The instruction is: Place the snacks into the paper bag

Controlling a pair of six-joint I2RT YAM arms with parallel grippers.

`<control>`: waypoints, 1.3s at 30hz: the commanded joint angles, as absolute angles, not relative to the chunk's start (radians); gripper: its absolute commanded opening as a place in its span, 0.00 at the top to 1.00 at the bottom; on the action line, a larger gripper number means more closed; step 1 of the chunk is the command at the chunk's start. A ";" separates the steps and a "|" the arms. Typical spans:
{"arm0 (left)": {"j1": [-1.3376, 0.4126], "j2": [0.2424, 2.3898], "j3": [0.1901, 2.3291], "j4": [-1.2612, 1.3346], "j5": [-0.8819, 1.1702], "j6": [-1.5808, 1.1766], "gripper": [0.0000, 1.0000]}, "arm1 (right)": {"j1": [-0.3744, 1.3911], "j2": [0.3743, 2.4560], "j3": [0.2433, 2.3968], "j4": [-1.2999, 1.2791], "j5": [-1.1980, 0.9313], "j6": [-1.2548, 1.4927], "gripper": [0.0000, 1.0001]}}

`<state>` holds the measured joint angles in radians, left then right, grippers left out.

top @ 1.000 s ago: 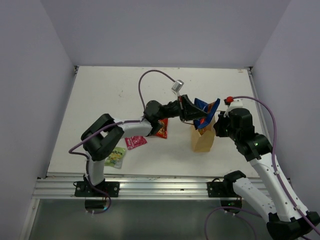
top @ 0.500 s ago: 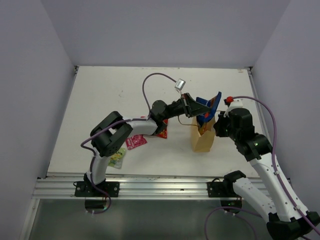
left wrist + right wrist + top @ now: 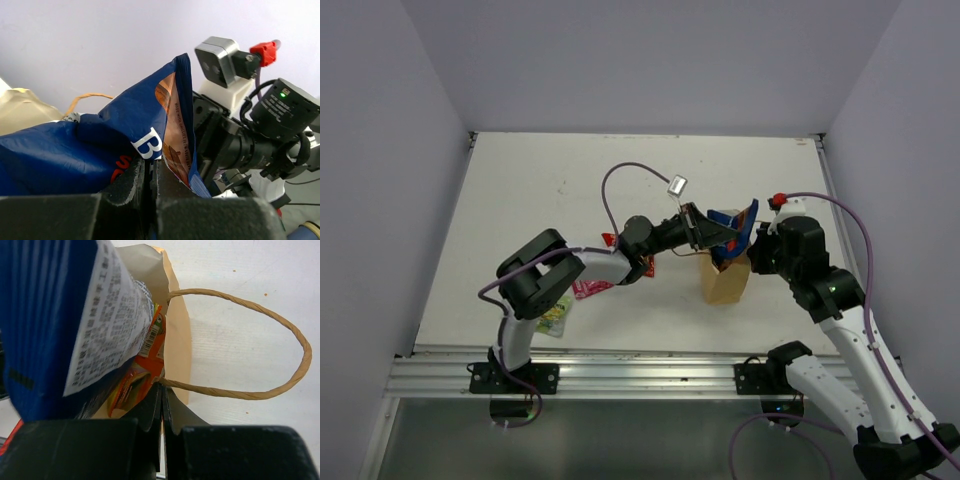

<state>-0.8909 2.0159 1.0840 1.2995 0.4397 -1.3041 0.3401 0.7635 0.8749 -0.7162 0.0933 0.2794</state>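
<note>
The blue crisp bag stands tilted in the mouth of the tan paper bag, its upper half sticking out. My left gripper is shut on the blue crisp bag's edge, pinching the foil between its fingers at the gripper. My right gripper is shut on the paper bag's rim where a handle joins it, seen at the gripper. An orange packet lies inside the paper bag, beside the blue crisp bag. A red snack, a pink one and a green one lie on the table.
One loop handle of the paper bag hangs free over the white table. My left arm stretches across the red snack and hides part of it. The right wrist camera sits close behind the blue crisp bag.
My left gripper first lifted the blue crisp bag slightly toward the right, then lowered it deeper into the paper bag. The right gripper has kept its hold on the rim.
</note>
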 commanded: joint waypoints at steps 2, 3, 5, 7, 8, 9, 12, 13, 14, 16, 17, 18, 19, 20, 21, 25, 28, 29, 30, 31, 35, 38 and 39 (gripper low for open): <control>-0.908 1.942 1.123 1.428 0.439 -1.226 0.83 | 0.344 0.759 0.865 -0.712 0.087 0.268 1.00; -0.911 1.919 1.129 1.348 0.439 -1.177 0.77 | 0.342 0.759 0.865 -0.712 0.089 0.268 1.00; -0.923 1.887 1.147 1.238 0.430 -1.117 0.61 | 0.344 0.758 0.865 -0.710 0.087 0.268 1.00; -0.933 1.839 1.143 1.122 0.399 -1.051 0.55 | 0.344 0.756 0.865 -0.712 0.091 0.268 1.00; -0.934 1.830 1.132 1.102 0.394 -1.043 0.54 | 0.344 0.756 0.865 -0.710 0.091 0.268 1.00; -0.934 1.819 1.126 1.092 0.396 -1.039 0.54 | 0.344 0.756 0.865 -0.710 0.089 0.268 1.00; -0.931 1.827 1.106 1.095 0.399 -1.051 0.53 | 0.342 0.758 0.865 -0.710 0.087 0.268 1.00; -0.931 1.828 1.104 1.094 0.391 -1.052 0.51 | 0.344 0.758 0.865 -0.712 0.086 0.268 1.00; -0.931 1.827 1.092 1.091 0.385 -1.054 0.43 | 0.342 0.755 0.865 -0.712 0.086 0.268 1.00; -0.930 1.821 1.088 1.071 0.361 -1.063 0.43 | 0.344 0.753 0.865 -0.712 0.086 0.268 1.00; -0.928 1.821 1.089 1.068 0.360 -1.071 0.44 | 0.344 0.749 0.865 -0.712 0.087 0.268 1.00; -0.924 1.827 1.092 1.057 0.360 -1.077 0.44 | 0.344 0.747 0.864 -0.712 0.089 0.270 1.00; -0.923 1.830 1.100 1.052 0.364 -1.080 0.44 | 0.344 0.747 0.865 -0.712 0.089 0.270 1.00; -0.922 1.839 1.103 1.039 0.367 -1.086 0.44 | 0.344 0.747 0.864 -0.710 0.086 0.270 1.00; -0.920 1.842 1.104 1.034 0.365 -1.088 0.44 | 0.344 0.749 0.865 -0.710 0.087 0.270 1.00; -0.914 1.850 1.106 0.993 0.339 -1.104 0.38 | 0.342 0.744 0.862 -0.710 0.086 0.270 1.00; -0.900 1.850 1.156 0.899 0.322 -1.123 0.35 | 0.344 0.747 0.862 -0.710 0.084 0.270 1.00; -0.899 1.847 1.178 0.809 0.315 -1.112 0.34 | 0.344 0.747 0.862 -0.710 0.086 0.270 1.00; -0.897 1.844 1.199 0.778 0.302 -1.092 0.34 | 0.344 0.747 0.862 -0.710 0.084 0.270 1.00; -0.899 1.839 1.238 0.741 0.295 -1.074 0.34 | 0.342 0.747 0.862 -0.710 0.086 0.270 1.00; -0.904 1.766 1.293 0.517 0.201 -0.965 0.34 | 0.342 0.747 0.862 -0.710 0.087 0.270 1.00; -0.899 1.715 1.286 0.492 0.189 -0.945 0.34 | 0.344 0.749 0.861 -0.709 0.084 0.270 1.00; -0.897 1.700 1.279 0.483 0.173 -0.945 0.34 | 0.342 0.749 0.861 -0.709 0.084 0.270 1.00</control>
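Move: My left hand already has the blue Burts packet pinched over the paper bag's mouth; the bag's middle is almost straight below, some 15 cm down. The red snack packet lies on the table about 20 cm to the left and 7 cm farther out, and the pink packet some 31 cm left and about level, both roughly 25 cm below. From my right hand the bag's middle is about 5 cm left, 1 cm ahead and 10 cm below. I spread my left fingers wide and let go of the Burts packet, backing off about 2 cm and rising some 4 cm. Then I sink a little and swing forward about 5 cm over the bag mouth, fingers still wide, tipping them down some 20 degrees and turning them counter-clockwise. My right hand stays still, keeping its pinch on the bag's right rim. ##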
